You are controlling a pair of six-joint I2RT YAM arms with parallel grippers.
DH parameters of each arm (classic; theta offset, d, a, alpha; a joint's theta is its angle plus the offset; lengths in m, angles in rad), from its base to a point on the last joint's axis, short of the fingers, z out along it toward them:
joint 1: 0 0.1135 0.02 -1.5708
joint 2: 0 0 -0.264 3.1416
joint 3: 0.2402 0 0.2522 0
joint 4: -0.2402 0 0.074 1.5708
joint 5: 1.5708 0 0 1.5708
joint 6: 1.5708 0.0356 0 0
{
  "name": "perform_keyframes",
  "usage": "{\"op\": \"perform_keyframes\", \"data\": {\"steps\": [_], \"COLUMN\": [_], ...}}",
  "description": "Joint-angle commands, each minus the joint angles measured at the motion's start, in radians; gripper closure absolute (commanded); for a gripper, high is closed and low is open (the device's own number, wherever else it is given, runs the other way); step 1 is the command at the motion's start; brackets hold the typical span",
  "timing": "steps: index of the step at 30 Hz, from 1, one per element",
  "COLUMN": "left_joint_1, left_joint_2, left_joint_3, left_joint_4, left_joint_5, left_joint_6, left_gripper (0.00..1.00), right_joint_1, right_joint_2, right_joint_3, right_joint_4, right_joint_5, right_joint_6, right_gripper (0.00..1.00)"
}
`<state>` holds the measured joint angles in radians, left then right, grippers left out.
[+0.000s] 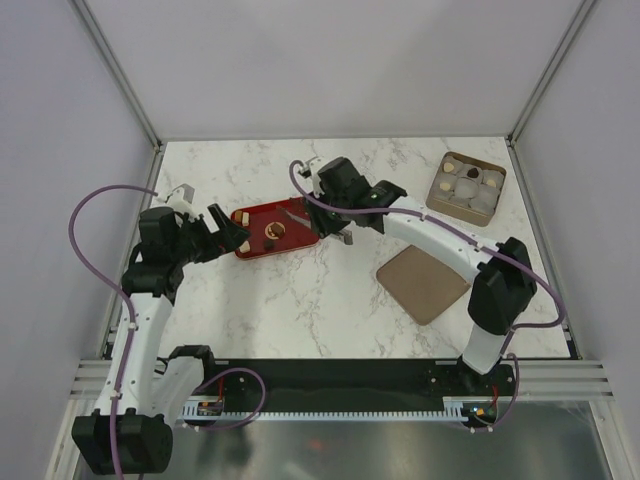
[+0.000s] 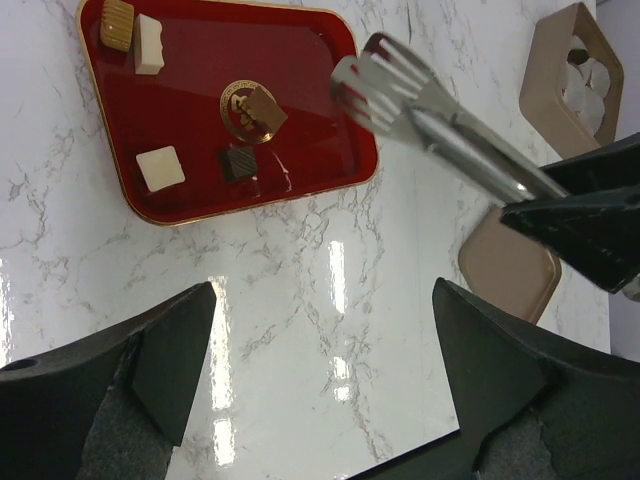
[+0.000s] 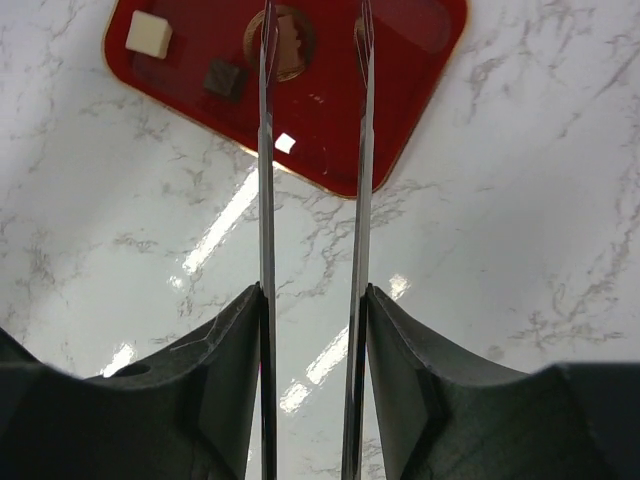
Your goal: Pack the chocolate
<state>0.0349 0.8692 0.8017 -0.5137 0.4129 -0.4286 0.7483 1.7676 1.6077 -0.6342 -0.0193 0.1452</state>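
Note:
Several small chocolate pieces lie in a red tray: a white one, a dark one, a brown one on the gold emblem, and a tan and white pair at the far corner. My right gripper is shut on metal tongs. The tong arms stand apart over the tray with nothing between the tips. The brown piece shows between them, lower down. My left gripper is open above bare marble by the tray's left edge.
A tan box with cupped pieces inside stands at the back right; its wall shows in the left wrist view. A flat brown square lid lies on the marble in front of it. Walls close the table on three sides.

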Motion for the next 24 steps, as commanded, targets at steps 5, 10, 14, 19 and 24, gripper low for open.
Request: {"op": "perform_keyframes", "data": {"steps": [5,10,14,19,24], "left_joint_1": [-0.004,-0.004,-0.004,-0.004,-0.003], "left_joint_2": [-0.076,-0.093,-0.084,-0.078,-0.076], "left_joint_3": [0.002,0.001,0.002,0.004,0.004], "left_joint_4": [0.024,0.021,0.021,0.02,0.018], "left_joint_5": [-0.051,-0.062,-0.056,-0.057,-0.054], "left_joint_6": [0.034,0.034,0.034,0.036,0.036], "left_gripper": [0.03,0.03,0.03,0.03,0.03], "right_joint_1": [0.072,0.1,0.115,0.143,0.148], "right_joint_2": [0.056,0.116,0.142,0.174,0.187], "right_joint_3": [-0.051,-0.038,-0.032,-0.025,-0.029], "right_joint_4": [0.145,0.171,0.188,0.185,0.171], "right_joint_5": [-0.005,0.012,0.036,0.091,0.134], "right_joint_6": [-0.068,-0.087,-0.098,-0.111,-0.107], "right_gripper": [0.48,0.48,0.48,0.48,0.5]}}
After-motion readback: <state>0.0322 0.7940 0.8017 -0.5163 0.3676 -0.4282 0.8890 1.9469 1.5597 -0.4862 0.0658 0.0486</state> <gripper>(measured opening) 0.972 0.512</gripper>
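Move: The brown chocolate on the tray's gold emblem lies about 10 cm to the right hand's left, 3 cm ahead and 16 cm below its finger pads, which hold the tongs. Beside the brown chocolate, the dark chocolate is some 12 cm left, level with the hand; the white square sits about 18 cm left and 1 cm back. From the left hand, the brown chocolate is 5 cm ahead, 11 cm right and 18 cm below. Onto the brown chocolate the right arm brings the still-open tongs, sinking about 8 cm while moving 5 cm left and, early on, a little back, then slowing as the tips come down on either side of it. The wrist turns some 10 degrees counter-clockwise and its left side dips slightly; the grip on the tongs stays unchanged. The left hand, empty and open, rises about 1.5 cm. ##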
